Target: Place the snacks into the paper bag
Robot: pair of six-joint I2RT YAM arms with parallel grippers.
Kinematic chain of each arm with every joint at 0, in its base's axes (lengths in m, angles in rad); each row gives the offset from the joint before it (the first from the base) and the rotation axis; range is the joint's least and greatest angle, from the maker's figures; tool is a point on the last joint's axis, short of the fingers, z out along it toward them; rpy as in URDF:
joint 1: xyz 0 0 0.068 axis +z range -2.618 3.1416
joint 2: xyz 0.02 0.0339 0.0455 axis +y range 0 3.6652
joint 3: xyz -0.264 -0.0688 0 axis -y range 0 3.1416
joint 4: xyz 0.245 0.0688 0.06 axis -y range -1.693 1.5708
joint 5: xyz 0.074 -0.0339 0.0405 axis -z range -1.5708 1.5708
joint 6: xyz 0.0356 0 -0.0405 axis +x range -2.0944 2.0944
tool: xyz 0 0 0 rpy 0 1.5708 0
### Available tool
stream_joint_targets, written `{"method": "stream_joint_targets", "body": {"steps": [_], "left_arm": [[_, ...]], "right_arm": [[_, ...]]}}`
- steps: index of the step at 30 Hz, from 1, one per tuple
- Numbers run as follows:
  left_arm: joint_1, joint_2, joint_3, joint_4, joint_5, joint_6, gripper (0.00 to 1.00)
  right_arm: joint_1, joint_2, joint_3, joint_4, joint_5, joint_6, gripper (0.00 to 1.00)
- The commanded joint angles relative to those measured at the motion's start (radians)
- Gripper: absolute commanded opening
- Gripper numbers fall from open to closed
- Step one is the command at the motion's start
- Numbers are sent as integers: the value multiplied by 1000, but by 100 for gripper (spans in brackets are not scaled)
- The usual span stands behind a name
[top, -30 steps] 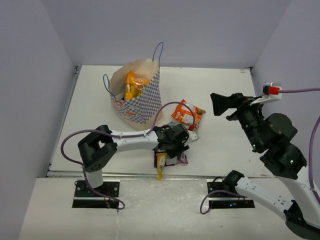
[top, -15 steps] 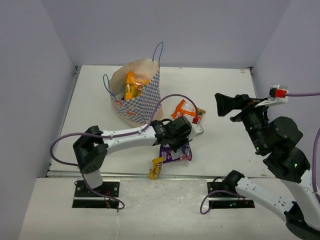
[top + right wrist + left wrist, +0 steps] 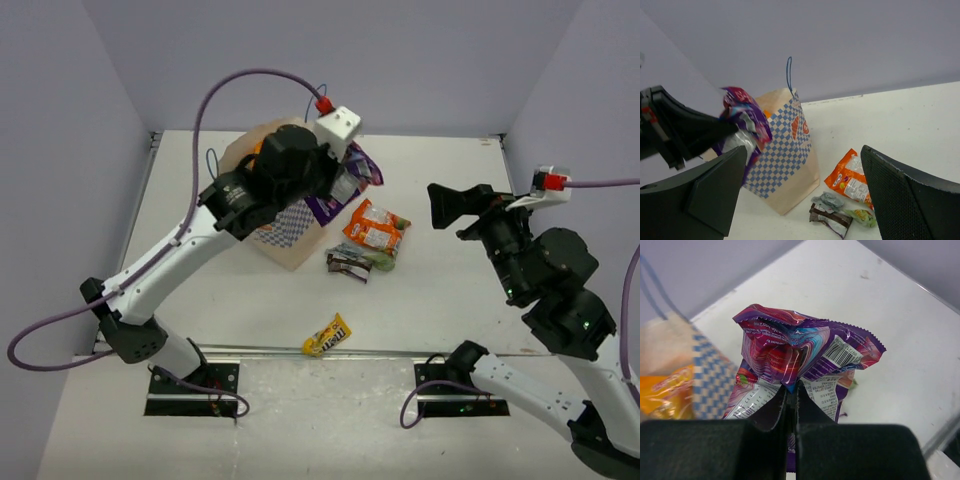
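My left gripper (image 3: 345, 180) is shut on the purple packet (image 3: 790, 345), pinching its middle, and holds it in the air at the right rim of the paper bag (image 3: 290, 235). The white, blue-checkered paper bag (image 3: 705, 375) stands upright with a yellow-orange bag (image 3: 665, 395) inside. On the table right of the bag lie an orange packet (image 3: 375, 228), a small green packet (image 3: 385, 258) and a dark brown bar (image 3: 350, 265). A small yellow packet (image 3: 328, 335) rests at the table's front edge. My right gripper (image 3: 450, 207) hovers open at the right, holding nothing.
The left arm (image 3: 170, 260) stretches diagonally over the table's left half. The bag's blue cord handles (image 3: 789, 75) stand up above its rim. Grey walls close in the table on three sides.
The left gripper shut on the purple packet near the table's front and lifted it up and back to the bag's rim. The yellow packet stayed behind at the front edge. The right arm barely moved.
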Motion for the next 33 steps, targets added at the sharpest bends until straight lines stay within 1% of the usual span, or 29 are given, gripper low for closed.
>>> {"method": "stream_joint_targets", "body": {"steps": [1,2,3,5,6,9,12,17,18,19,20,21,22,24,28,30,33], "left_arm": [[133,-30,45,-25,-81,11,0],[162,-30,50,-19,-78,1,0],[221,-25,60,-20,-68,-11,0],[275,2,102,-22,-64,-45,0],[327,13,119,-20,-78,-75,0],[407,47,166,18,-90,-121,0],[440,71,188,78,-107,-131,0],[447,133,240,87,-98,-138,0],[447,134,238,86,-103,-141,10],[447,134,234,84,-117,-149,35],[447,128,231,83,-135,-160,83],[447,120,214,90,-162,-172,97],[447,95,200,104,-164,-172,100],[447,62,170,150,-149,-177,100],[447,-28,124,179,-150,-212,100],[447,-65,99,188,-155,-236,100],[447,-162,4,224,-129,-258,100]], "right_arm": [[-3,20,29,-4,2,3,99],[-3,23,29,-4,-4,5,99],[-3,25,26,-4,-8,6,99],[-1,29,25,-4,-17,13,99],[-3,31,24,-4,-20,16,99],[-3,41,31,-3,-42,20,99],[-3,54,35,-4,-57,19,99],[-3,72,38,-4,-86,23,99],[-3,75,40,-4,-94,25,99],[-3,81,40,-3,-111,25,99],[-3,84,40,0,-125,25,99],[-3,86,40,2,-139,22,99],[-1,90,37,0,-151,20,99],[-3,97,18,-6,-211,17,99],[-1,121,-24,-70,-307,48,99],[-1,115,-83,-76,-355,56,99],[-1,88,-195,-44,-441,28,99]]}}
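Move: Ahead and to the left of the left hand, which already holds the purple pouch, stands the paper bag: about 14 cm forward, 15 cm left, its middle 20 cm lower. Some 36 cm below that hand lie the orange packet, 11 cm ahead and 4 cm right, and the chocolate bar, 1 cm ahead and 2 cm left. From the empty right hand, the bar is about 8 cm ahead, 12 cm left and 43 cm down. Swinging the pinched purple pouch some 15 cm forward and 15 cm left over the bag's mouth, the left hand turns about 35 degrees counter-clockwise, pauses and opens wide to let go, then rises about 6 cm and draws back a little. The open right hand, slow at first, goes about 8 cm left and 8 cm down towards the chocolate bar, turning left and tipping down. ##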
